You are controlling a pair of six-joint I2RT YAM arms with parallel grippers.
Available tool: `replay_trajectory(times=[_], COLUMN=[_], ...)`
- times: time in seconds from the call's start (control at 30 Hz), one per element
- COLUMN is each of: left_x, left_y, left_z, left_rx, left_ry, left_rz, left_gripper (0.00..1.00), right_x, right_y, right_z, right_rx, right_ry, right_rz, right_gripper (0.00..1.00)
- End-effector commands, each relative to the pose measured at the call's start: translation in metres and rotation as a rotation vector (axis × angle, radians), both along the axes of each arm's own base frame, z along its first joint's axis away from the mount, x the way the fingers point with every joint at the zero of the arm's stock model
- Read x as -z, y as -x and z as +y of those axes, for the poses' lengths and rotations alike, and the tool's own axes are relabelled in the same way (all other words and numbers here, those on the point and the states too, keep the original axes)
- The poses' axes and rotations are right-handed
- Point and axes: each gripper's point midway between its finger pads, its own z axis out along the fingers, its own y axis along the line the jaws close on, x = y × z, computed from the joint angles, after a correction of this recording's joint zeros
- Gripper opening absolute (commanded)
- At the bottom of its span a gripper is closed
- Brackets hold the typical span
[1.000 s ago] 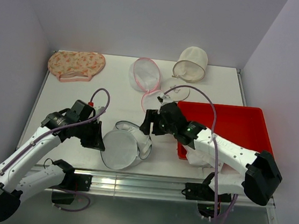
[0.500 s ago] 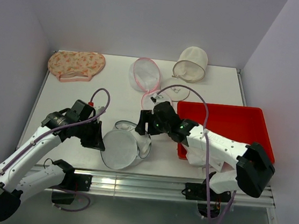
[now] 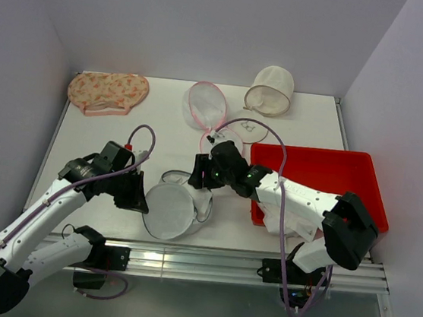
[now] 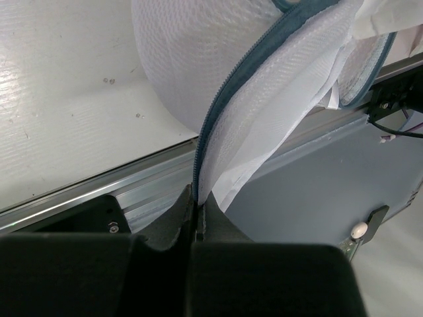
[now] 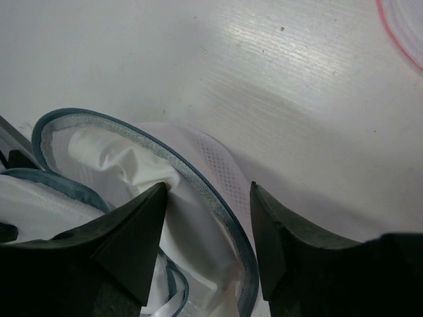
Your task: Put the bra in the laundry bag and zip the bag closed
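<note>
The laundry bag [image 3: 169,211], round white mesh with a dark blue-grey zipper rim, lies near the table's front edge with its halves partly apart. My left gripper [image 3: 142,196] is shut on its zipper rim [image 4: 201,158] at the bag's left side. My right gripper [image 3: 198,176] hangs open over the bag's far side. Its fingertips [image 5: 158,195] straddle the lower half's rim [image 5: 198,178] without pinching it. The bra [image 5: 109,162], soft white fabric, lies bunched inside the bag under that rim.
A red tray [image 3: 324,179] sits right of the bag. At the back are a pink-rimmed mesh bag [image 3: 206,104], a peach floral bag [image 3: 108,92] and a cream mesh bag [image 3: 270,90]. The table's metal front rail [image 3: 207,264] runs just below the bag.
My right gripper has moved left and down onto the bag's far rim, and its jaws have narrowed somewhat. The left arm and its grip have stayed put.
</note>
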Motion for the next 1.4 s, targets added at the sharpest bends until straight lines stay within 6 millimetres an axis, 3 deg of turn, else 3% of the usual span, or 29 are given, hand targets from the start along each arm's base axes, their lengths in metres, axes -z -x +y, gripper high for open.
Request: replay_trajectory(times=[0.0,0.2,0.43,0.53,0.57,0.67,0.7,0.9,1.1,1.2,1.37], left_x=[-0.007,-0.010,-0.010,-0.012,-0.012,-0.014,-0.015,-0.019,-0.020,-0.016,-0.021], left_y=[-0.006,-0.008,-0.009,-0.010,-0.010,-0.011,-0.011,-0.013,-0.012,-0.009,-0.008], left_z=[-0.001,-0.001,0.000,0.000,0.001,0.002,0.001,-0.001,-0.007,-0.009,-0.013], left_rx=[-0.010,-0.010,-0.015,-0.018,-0.020,-0.027,-0.028,-0.038,-0.043,-0.042,-0.032], left_ry=[0.024,0.023,0.024,0.021,0.020,0.020,0.024,0.050,0.085,0.099,0.128], left_rz=[-0.046,-0.058,-0.066,-0.071,-0.073,-0.078,-0.082,-0.089,-0.078,-0.063,-0.065], left_gripper=[0.00,0.00,0.00,0.00,0.00,0.00,0.00,0.00,0.00,0.00,0.01], right_x=[0.010,0.034,0.049,0.051,0.051,0.042,0.031,-0.016,-0.048,-0.052,-0.043], right_y=[0.006,0.014,0.013,0.011,0.010,0.006,0.002,-0.015,-0.030,-0.034,-0.034], right_z=[-0.001,-0.006,-0.012,-0.018,-0.020,-0.033,-0.034,-0.059,-0.075,-0.079,-0.074], right_rx=[-0.010,-0.010,0.031,0.059,0.071,0.116,0.134,0.228,0.286,0.300,0.285], right_ry=[0.015,0.075,0.167,0.207,0.210,0.240,0.231,0.288,0.358,0.387,0.393], right_rz=[0.005,0.036,0.023,0.011,0.007,-0.023,-0.046,-0.167,-0.256,-0.275,-0.263], right_gripper=[0.59,0.49,0.39,0.22,0.10,0.02,0.00,0.00,0.00,0.00,0.00])
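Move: The bag's zippered rim that the right hand will pinch lies about 5 cm below that hand, roughly 1 cm back and 1 cm to its right. The bra sits bundled in the bag some 5 cm back and 8 cm below, the bag's flap about 10 cm back and 8 cm left, and the pink-rimmed lid about 18 cm ahead and 7 cm right. From the left hand the same rim is about 10 cm ahead and 16 cm right. Down about 5 cm onto the bag's rim goes the right hand, its part-open fingers closing to pinch the zippered edge; then it carries the rim up some 8 cm, to the right and a little forward, away from the left hand, as the wrist turns clockwise and points the fingers more steeply down. The left hand keeps its pinch on the flap's edge, rising only about 1 cm. ##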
